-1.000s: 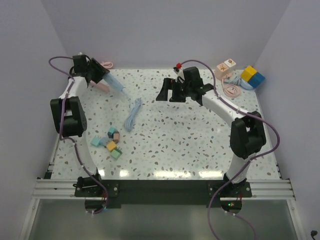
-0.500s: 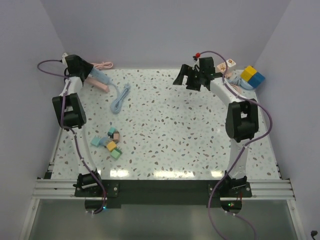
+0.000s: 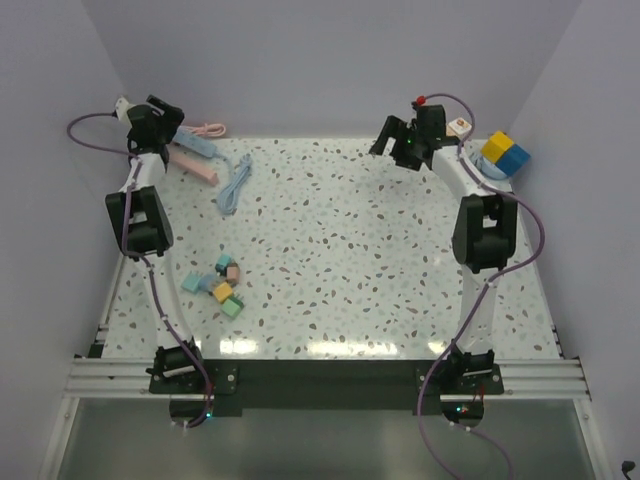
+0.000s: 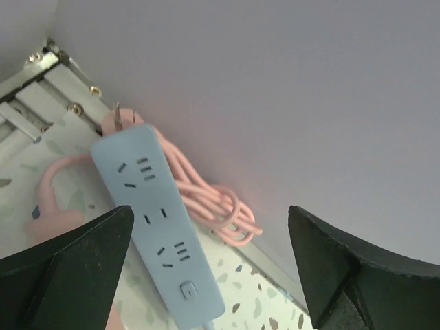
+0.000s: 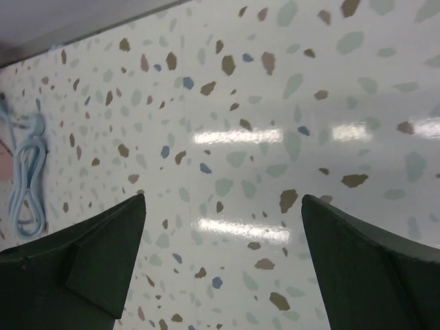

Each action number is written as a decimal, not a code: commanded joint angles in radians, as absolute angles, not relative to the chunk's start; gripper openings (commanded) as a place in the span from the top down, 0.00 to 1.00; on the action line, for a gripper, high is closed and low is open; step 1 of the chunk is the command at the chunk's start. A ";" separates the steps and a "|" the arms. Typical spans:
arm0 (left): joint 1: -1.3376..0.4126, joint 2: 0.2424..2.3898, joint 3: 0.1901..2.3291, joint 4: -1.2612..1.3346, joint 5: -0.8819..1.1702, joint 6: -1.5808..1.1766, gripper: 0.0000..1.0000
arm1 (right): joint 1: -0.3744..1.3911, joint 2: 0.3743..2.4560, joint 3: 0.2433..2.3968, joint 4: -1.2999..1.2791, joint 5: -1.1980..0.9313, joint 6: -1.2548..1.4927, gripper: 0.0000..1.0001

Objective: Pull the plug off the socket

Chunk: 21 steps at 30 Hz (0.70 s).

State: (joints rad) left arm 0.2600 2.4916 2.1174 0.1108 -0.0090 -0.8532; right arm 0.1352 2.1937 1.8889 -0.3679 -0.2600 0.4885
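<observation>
A blue socket strip (image 4: 155, 220) lies flat by the back wall, and no plug sits in any of its visible outlets. At its far end a pink plug (image 4: 120, 122) shows bare prongs, with its coiled pink cord (image 4: 213, 203) against the wall. My left gripper (image 4: 210, 275) hangs open above the strip and holds nothing. From above, the strip (image 3: 197, 147) is at the back left, just right of the left gripper (image 3: 163, 122). My right gripper (image 3: 395, 142) is open over bare table at the back right, with nothing between its fingers (image 5: 82, 268).
A pink strip (image 3: 198, 166) lies beside the blue one. A coiled light-blue cable (image 3: 233, 185) rests nearby, also seen as the cable (image 5: 27, 175) in the right wrist view. Small blocks (image 3: 222, 285) sit front left. Yellow and blue cubes (image 3: 506, 153) and a pink box (image 3: 455, 130) stand back right.
My left gripper has opened and let go of the blue strip, pulling back toward the back left corner. The blue cable slid left. The right arm swung to the back right, still open.
</observation>
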 commanded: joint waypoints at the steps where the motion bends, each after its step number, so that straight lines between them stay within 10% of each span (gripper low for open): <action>1: 0.264 2.385 2.045 0.205 0.058 -0.847 0.00 | 0.091 2.210 1.983 -0.399 -0.108 0.520 0.01; 21: -0.034 2.005 1.522 0.270 0.449 -0.812 0.00 | -0.087 2.342 2.080 -0.419 0.088 0.270 0.06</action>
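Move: My open right hand is after the pink deer cube on its round socket, some 10 cm ahead, 16 cm to the right and 9 cm below. The white cube stands about 5 cm beyond and 5 cm right of the pink cube. The yellow block is 15 cm right of the pink cube and nearly level with it; the pink cable coil lies 12 cm nearer and 5 cm right. My left hand, already open, has the pink cube about 93 cm to its right and 2 cm nearer. The blue strip lies roughly 10 cm below the left hand, 5 cm right and 2 cm nearer. I sweep my right hand about 20 cm right and a little forward, nearly level, towards the deer cube, turning it clockwise and rolling its left side down, fingers wide open. I bring my left hand away from the blue strip: a small dip, then up, right and back, nearly 30 cm rightward, swinging about 40 degrees clockwise towards the cubes' side, empty. ##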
